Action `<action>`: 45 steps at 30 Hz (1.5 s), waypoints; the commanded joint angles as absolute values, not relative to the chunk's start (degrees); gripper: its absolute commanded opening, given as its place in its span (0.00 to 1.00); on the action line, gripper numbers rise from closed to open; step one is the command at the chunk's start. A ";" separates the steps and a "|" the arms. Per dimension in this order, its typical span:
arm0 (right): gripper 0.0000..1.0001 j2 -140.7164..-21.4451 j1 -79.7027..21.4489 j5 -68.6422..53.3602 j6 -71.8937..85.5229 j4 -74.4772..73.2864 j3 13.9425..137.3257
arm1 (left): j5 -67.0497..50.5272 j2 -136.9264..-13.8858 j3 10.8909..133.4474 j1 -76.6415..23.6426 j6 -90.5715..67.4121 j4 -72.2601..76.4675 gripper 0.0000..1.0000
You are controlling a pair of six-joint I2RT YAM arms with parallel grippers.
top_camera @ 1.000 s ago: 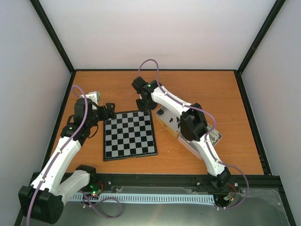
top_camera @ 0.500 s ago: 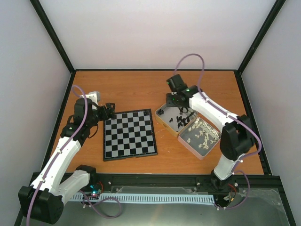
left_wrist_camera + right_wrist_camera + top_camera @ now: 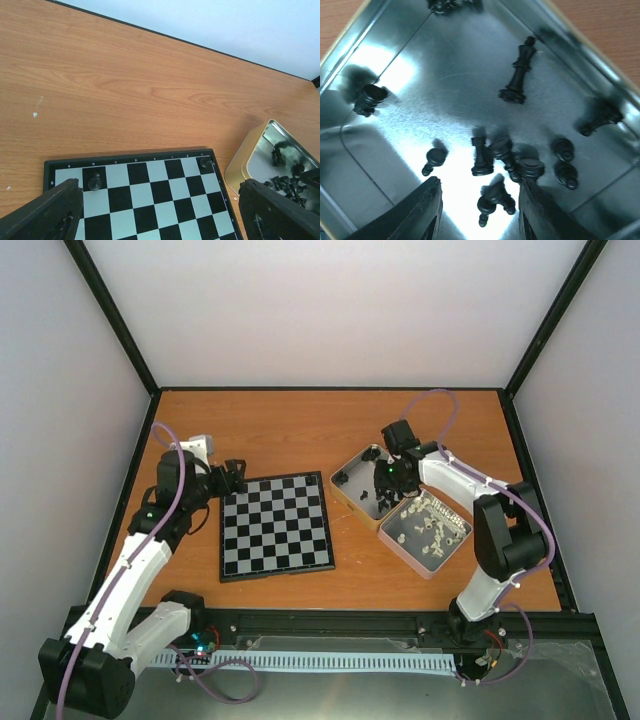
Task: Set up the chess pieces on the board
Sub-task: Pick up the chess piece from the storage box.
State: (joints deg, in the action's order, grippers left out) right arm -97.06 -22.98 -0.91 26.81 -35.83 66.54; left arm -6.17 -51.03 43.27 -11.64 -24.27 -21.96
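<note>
The board [image 3: 275, 525] lies flat left of centre, and in the left wrist view its far rows [image 3: 150, 195] carry two black chess pieces, one [image 3: 94, 181] near the left end and one [image 3: 204, 162] on the far right corner square. My left gripper [image 3: 160, 217] hovers open over that far edge, holding nothing. My right gripper [image 3: 389, 476] hangs low inside a gold-rimmed tin [image 3: 352, 472]. It stands open [image 3: 480, 212] around several toppled black pieces [image 3: 492, 200] and grips none. A black rook [image 3: 481, 157] and a tall black piece [image 3: 517, 75] lie further in.
A second tin [image 3: 432, 568] with cream-white pieces sits right beside the black-piece tin. The tin's metal floor [image 3: 445, 65] glares brightly. Black frame posts and white walls enclose the wooden table [image 3: 300, 420].
The right arm has swung from the board's far right corner over to the tin of black pieces and dropped into it, its jaws a little wider. The left arm has not moved.
</note>
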 commanded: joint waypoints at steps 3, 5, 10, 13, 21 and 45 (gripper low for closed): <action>0.43 -99.59 -22.50 -6.51 28.35 -32.53 67.56 | -9.70 -50.85 41.90 -11.76 -24.89 -17.10 0.86; 0.42 -100.90 -22.50 -6.47 28.38 -32.40 68.19 | -10.19 -51.96 42.38 -11.78 -24.80 -17.16 0.86; 0.39 -104.23 -22.57 -1.20 28.23 -33.68 70.92 | -10.06 -53.50 42.87 -11.78 -24.86 -17.41 0.86; 0.35 -106.08 -22.54 0.66 27.74 -34.14 72.43 | -9.91 -53.85 42.86 -11.78 -24.88 -17.21 0.86; 0.31 -110.35 -22.59 5.70 27.11 -37.26 76.16 | -10.36 -54.94 42.94 -11.78 -25.07 -17.04 0.86; 0.09 -108.56 -22.65 4.78 28.08 -31.57 75.20 | -11.79 -53.43 42.28 -11.78 -25.40 -16.28 0.86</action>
State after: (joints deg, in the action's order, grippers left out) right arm -114.17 -22.87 7.25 29.61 -34.98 77.67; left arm -10.39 -54.63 41.76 -11.64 -24.95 -18.85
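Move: The black king lies on the box floor about 7 cm ahead of my right hand, 1 cm to its right and 6 cm below. On that same floor, a rook is 1 cm ahead and 2 cm left of this hand, two pawns are level with it 4 cm to the right, and a knight is 3 cm ahead and 7 cm right. From my left hand the king is some 35 cm right, 11 cm ahead and 20 cm lower. I take my right hand down and forward, about 5 cm each way, over the rook and pawns towards the black king by the far-right wall of the box. The fingers, part open at first, close late with their tips either side of the king's base and pinch it. Meanwhile my open, empty left hand sinks some 2 cm and drifts slightly right. ##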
